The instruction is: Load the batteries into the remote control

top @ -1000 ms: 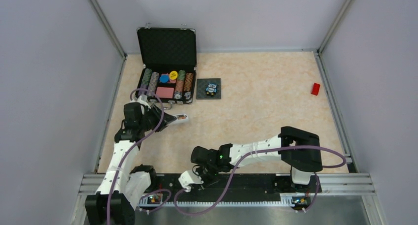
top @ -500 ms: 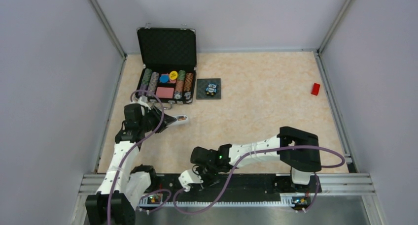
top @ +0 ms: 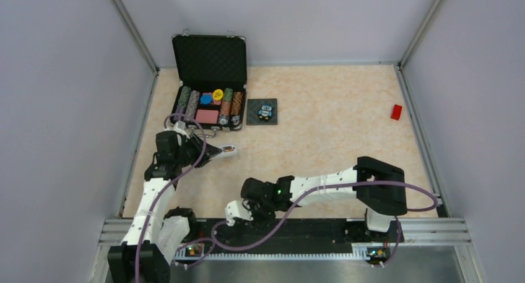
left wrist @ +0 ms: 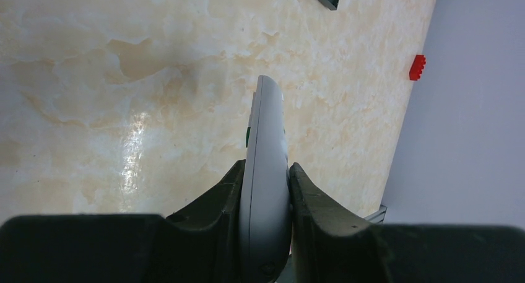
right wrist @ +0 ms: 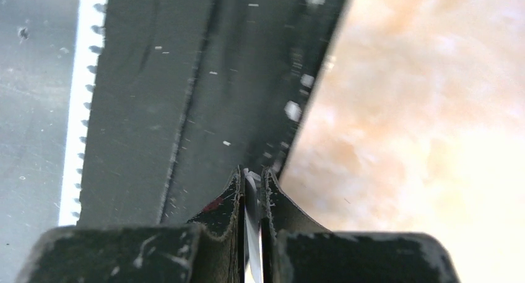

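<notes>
The white remote control hangs above the table's left part, edge-on in the left wrist view. My left gripper is shut on its near end. A small orange and dark spot shows at the remote's far tip, too small to tell whether it is the batteries. My right gripper is low at the table's near edge, partly over the black rail. Its jaws are shut on a thin white piece. No loose battery shows on the table.
An open black case of poker chips stands at the back left, with a dark owl tile next to it. A small red block lies at the far right. The metal rail runs along the near edge.
The right wrist and the white piece at its tip have shifted a little away from the rail toward the table. The left arm and the remote have not moved.
</notes>
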Motion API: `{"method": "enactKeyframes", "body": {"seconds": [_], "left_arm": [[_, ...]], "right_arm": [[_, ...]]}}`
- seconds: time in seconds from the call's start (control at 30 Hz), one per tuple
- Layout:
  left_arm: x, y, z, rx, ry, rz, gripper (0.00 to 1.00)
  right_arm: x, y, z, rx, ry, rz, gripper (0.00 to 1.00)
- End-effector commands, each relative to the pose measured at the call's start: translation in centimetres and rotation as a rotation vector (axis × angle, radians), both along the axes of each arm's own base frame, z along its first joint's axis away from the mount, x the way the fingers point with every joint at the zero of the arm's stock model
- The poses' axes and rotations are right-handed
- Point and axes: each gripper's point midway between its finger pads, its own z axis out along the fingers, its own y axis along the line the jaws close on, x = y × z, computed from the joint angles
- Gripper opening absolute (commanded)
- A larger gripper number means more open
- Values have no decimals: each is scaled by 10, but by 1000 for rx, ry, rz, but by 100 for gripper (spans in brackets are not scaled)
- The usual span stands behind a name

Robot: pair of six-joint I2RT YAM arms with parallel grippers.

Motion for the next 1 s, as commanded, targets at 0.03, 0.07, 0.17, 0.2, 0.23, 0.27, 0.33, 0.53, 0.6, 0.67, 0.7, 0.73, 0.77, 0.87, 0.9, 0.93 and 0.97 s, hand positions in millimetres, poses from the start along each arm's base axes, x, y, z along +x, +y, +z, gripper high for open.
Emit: {"method": "enactKeyframes", "body": {"seconds": [0.03, 0.07, 0.17, 0.2, 0.23, 0.27, 0.33, 0.53, 0.6, 0.67, 0.7, 0.73, 0.77, 0.87, 0.9, 0.93, 0.97], "left_arm": [[6, -5, 24, -25, -91, -37, 0], [6, -7, 27, -37, -91, -45, 0], [6, -15, 38, -106, -93, -57, 0], [7, -17, 43, -137, -100, -55, 0], [7, -20, 50, -172, -114, -55, 0], [7, -23, 57, -206, -135, -54, 0], [7, -27, 73, -268, -173, -37, 0], [4, -27, 129, -409, -278, 78, 0], [4, -26, 140, -445, -290, 121, 0], [1, -30, 147, -473, -291, 138, 0], [0, -30, 149, -481, -292, 156, 0], [0, -31, 151, -489, -292, 166, 0], [1, -32, 152, -500, -297, 171, 0], [4, -44, 156, -552, -298, 142, 0], [5, -50, 158, -568, -293, 129, 0], [6, -56, 160, -586, -291, 118, 0], [6, -62, 162, -605, -287, 107, 0]], "right_arm": [[52, 24, 97, 251, 44, -294, 0], [63, 26, 115, 305, 53, -350, 0], [97, 28, 169, 482, 66, -528, 0], [111, 27, 185, 537, 57, -609, 0], [124, 25, 200, 587, 73, -698, 0], [141, 22, 214, 642, 70, -802, 0], [174, 10, 242, 748, 115, -1046, 0], [232, -44, 333, 1250, 259, -1480, 0], [243, -62, 348, 1370, 278, -1585, 0], [251, -80, 347, 1414, 275, -1703, 0], [254, -90, 341, 1426, 285, -1773, 0], [256, -100, 335, 1448, 313, -1845, 0], [256, -108, 332, 1482, 349, -1892, 0], [256, -123, 332, 1599, 434, -1939, 0], [257, -123, 332, 1617, 433, -1930, 0], [257, -124, 334, 1629, 427, -1924, 0], [258, -124, 334, 1634, 424, -1925, 0]]}}
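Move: The remote control, battery side up in the left fingers, lies about 21 cm ahead of the right hand, 12 cm to its left and 11 cm higher. The battery cover already pinched by the right hand is some 21 cm back from the left hand, 13 cm to its right and 12 cm lower. From the left hand, the owl on its plate stands about 24 cm ahead, 16 cm right; the chip case 25 cm ahead, 6 cm left; both some 11 cm below. The battery cover, still pinched in the shut right fingers, is swept up about 30 cm and forward 25 cm off the table's near edge, drifting right later and ending to the right of the remote; the wrist swings clockwise until the downward fingers point forward, roughly level. The left hand keeps its grip on the remote, lifting it some 12 cm and a little right, rolling its left side down nearly 30 degrees and tipping up slightly. ##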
